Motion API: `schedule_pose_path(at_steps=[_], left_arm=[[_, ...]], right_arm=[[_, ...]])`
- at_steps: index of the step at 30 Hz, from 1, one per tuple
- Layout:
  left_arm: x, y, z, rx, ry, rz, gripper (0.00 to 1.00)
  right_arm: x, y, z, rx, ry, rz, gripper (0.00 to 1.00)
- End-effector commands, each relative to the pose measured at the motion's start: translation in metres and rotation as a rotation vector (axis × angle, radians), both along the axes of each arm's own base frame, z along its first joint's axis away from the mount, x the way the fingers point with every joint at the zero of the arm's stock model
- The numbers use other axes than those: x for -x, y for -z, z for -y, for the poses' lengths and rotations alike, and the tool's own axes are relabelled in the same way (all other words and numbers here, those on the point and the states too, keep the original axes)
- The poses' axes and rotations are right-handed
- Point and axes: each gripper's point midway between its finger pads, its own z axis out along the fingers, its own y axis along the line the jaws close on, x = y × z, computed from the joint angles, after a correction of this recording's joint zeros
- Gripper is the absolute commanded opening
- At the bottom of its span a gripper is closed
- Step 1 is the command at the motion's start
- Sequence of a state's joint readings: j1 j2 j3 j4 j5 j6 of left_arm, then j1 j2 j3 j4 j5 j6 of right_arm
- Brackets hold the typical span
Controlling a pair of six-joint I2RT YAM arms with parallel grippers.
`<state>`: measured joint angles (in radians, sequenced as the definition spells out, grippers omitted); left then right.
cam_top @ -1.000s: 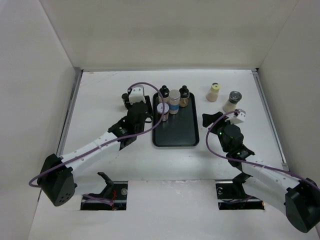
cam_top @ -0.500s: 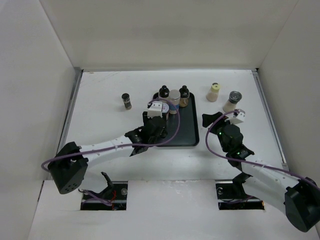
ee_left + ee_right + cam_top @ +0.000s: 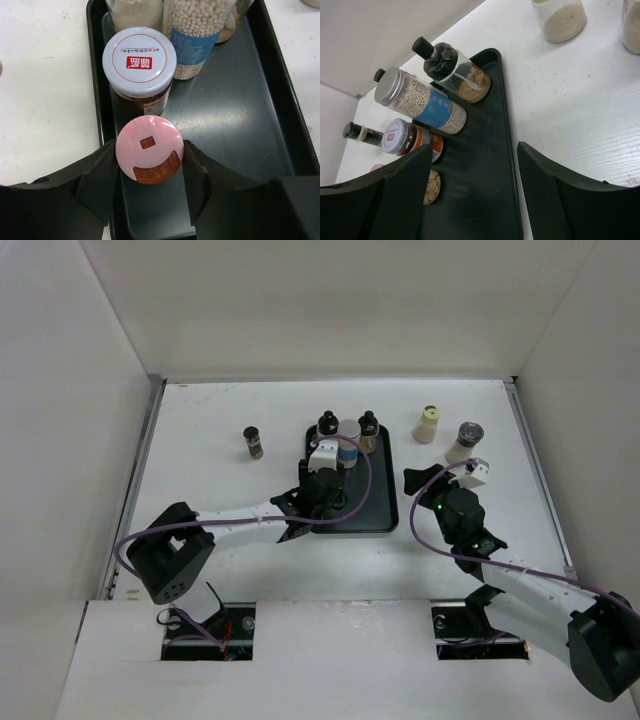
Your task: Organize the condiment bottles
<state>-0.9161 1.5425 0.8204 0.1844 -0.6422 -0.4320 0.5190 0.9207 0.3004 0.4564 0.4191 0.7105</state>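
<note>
My left gripper (image 3: 150, 155) is shut on a pink-capped bottle (image 3: 149, 145), holding it upright low over the black tray (image 3: 235, 130), just in front of a white-lidded brown jar (image 3: 139, 62). A blue-labelled bottle (image 3: 192, 40) stands behind it. From above, the left gripper (image 3: 322, 478) is at the tray's left side. Two black-capped bottles (image 3: 327, 425) (image 3: 368, 425) and the blue-labelled bottle (image 3: 348, 435) stand at the tray's far end. My right gripper (image 3: 425, 478) (image 3: 475, 200) is open and empty, just right of the tray.
Outside the tray (image 3: 365, 505) stand a small black-capped bottle (image 3: 253, 442) to the left, a cream bottle (image 3: 428, 425) and a grey-capped bottle (image 3: 466, 442) to the right. White walls enclose the table on three sides.
My left arm has swung right, from beside the small black-capped bottle to the tray's left side. The right arm has not moved.
</note>
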Motion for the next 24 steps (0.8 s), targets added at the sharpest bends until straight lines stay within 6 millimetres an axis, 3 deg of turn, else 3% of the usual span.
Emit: schedule_pose_path(at_steps=[1,5,9,13,17,20,24], left_arm=[[-0.016,-0.022,0.01,0.059,-0.009,0.066,0.35],[-0.02,-0.016,0.01,0.052,-0.012,0.059,0.4],[-0.02,-0.014,0.009,0.057,-0.013,0.059,0.56],[-0.017,-0.022,0.005,0.069,-0.017,0.074,0.69],[-0.012,-0.043,-0.003,0.107,-0.021,0.103,0.82],[-0.005,-0.07,-0.018,0.173,-0.038,0.155,0.86],[-0.014,-0.094,-0.07,0.212,-0.162,0.211,0.87]], right_arm=[[-0.006,-0.029,-0.004,-0.032,0.001,0.077,0.75],[-0.007,-0.026,-0.005,-0.031,-0.003,0.067,0.75],[-0.007,-0.029,-0.003,-0.029,0.006,0.076,0.76],[-0.007,-0.028,-0.005,-0.03,-0.002,0.073,0.75],[-0.007,-0.028,-0.005,-0.031,-0.003,0.073,0.76],[-0.006,-0.03,-0.003,-0.03,0.006,0.079,0.76],[-0.006,-0.03,-0.004,-0.036,0.0,0.078,0.75]])
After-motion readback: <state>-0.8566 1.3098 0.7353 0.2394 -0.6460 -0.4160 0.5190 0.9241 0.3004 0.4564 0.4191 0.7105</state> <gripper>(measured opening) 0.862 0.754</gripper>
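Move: The left hand already holds the pink-capped bottle by its upper part over the near left of the tray; its spot is only about 1 cm ahead, the bottle's middle some 2 cm below the fingers. The white-lidded jar stands about 7 cm ahead and 1 cm right, the bead jar 12 cm ahead and 6 cm right, the small dark bottle outside the tray 13 cm ahead and 20 cm left. From the right hand the pink-capped bottle lies roughly 30 cm left, 1 cm ahead and 7 cm lower. The left hand eases the pink-capped bottle about 1 cm forward towards the white-lidded jar, with hardly any sinking, then stays in place while its fingers open wide and let go of the bottle. Once they are well apart it pulls up and away, rising some 6 cm above the bottle and swinging about 4 cm left towards the side of the small dark bottle, while the wrist tips its fingers upward by roughly 10 degrees. ##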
